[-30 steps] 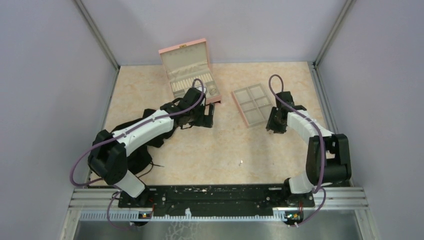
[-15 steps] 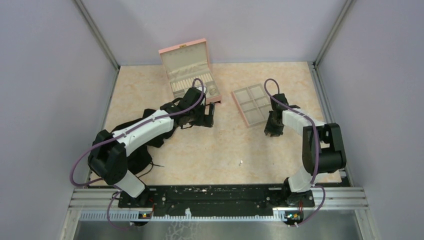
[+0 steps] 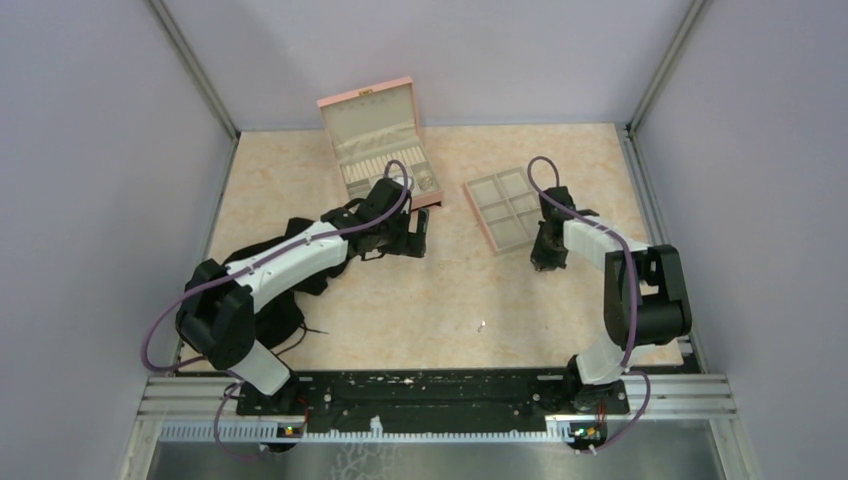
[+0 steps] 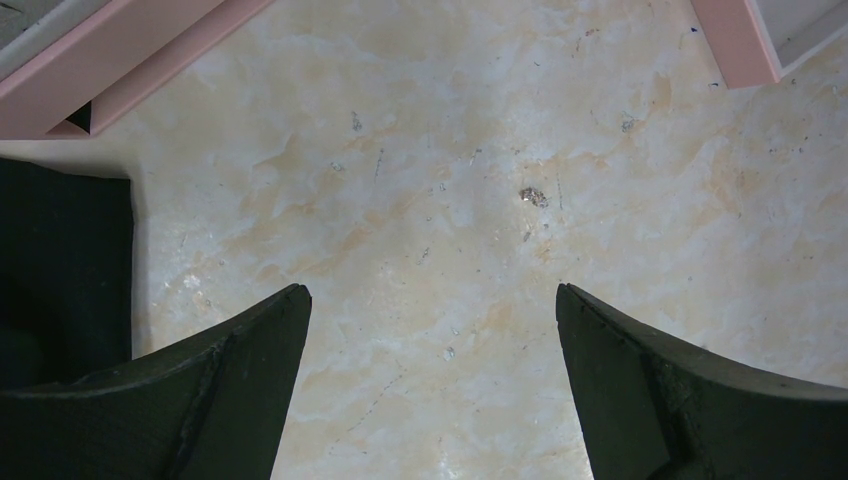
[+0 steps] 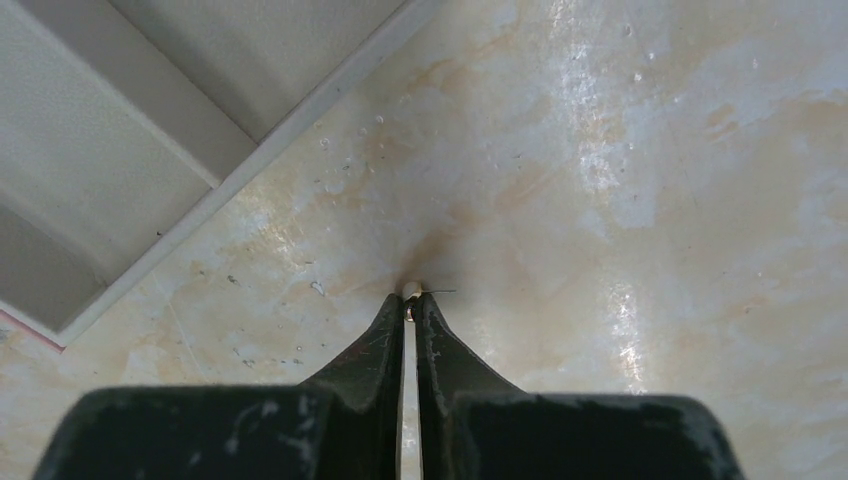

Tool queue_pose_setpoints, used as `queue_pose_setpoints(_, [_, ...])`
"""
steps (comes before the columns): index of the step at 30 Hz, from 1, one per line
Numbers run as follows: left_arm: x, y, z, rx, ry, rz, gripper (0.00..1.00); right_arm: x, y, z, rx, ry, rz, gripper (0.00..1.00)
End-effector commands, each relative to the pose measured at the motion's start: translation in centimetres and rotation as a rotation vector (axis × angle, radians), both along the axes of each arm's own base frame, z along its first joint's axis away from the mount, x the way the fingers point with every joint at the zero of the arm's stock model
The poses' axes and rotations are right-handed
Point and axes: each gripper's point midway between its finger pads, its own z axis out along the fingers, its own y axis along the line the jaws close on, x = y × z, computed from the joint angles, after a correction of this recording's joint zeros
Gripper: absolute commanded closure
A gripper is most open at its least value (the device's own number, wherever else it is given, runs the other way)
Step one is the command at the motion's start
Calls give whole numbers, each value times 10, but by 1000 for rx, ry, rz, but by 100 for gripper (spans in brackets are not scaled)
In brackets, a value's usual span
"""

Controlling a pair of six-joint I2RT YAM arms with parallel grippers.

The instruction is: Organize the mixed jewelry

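Observation:
My right gripper [image 5: 411, 303] is shut on a tiny pale earring stud [image 5: 411, 290] with a thin pin, right at the tabletop. It is just off the near corner of the six-compartment tray [image 5: 150, 120]. In the top view the right gripper [image 3: 547, 258] sits beside the tray [image 3: 505, 208]. My left gripper [image 4: 430, 300] is open and empty above the table, with a small mark on the tabletop ahead of its fingertips. In the top view the left gripper [image 3: 415, 232] is in front of the pink hinged box [image 3: 380, 150]. A pale speck [image 3: 482, 324] lies mid-table.
A black cloth [image 3: 300, 270] lies under the left arm and shows at the left of the left wrist view [image 4: 60, 260]. The pink box's edge [image 4: 120, 70] and the tray's corner [image 4: 740, 40] frame that view. Grey walls enclose the table.
The right arm lowered its gripper toward the tabletop beside the tray's near corner. The left arm has not moved.

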Motion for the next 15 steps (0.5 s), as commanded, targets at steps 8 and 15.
queue_pose_setpoints(8, [4,4,13,-21,-45,28,2,52,2,61,-32,-173,6,100])
queue_pose_setpoints(15, [4,9,19,-20,-59,52,2,108,12,78,-23,-228,15,100])
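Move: The right hand is down at the table with a small gold earring already pinched. The middle of the divided tray lies about 12 cm ahead of it and 6 cm to its left, at about its height. A gold earring already in the tray is some 12 cm ahead and 3 cm left. The pink jewelry box stands around 15 cm ahead and 29 cm left. From the left hand, the tray is roughly 10 cm ahead, 20 cm right and 10 cm below. Up and forward in about equal measure, some 7 cm each, the right hand lifts the pinched gold earring off the table and carries it towards the divided tray, in over its near right part. It starts slowly and is still gaining speed at the end; the fingers stay shut and the wrist tilts about 10 degrees, tips swinging outward. ##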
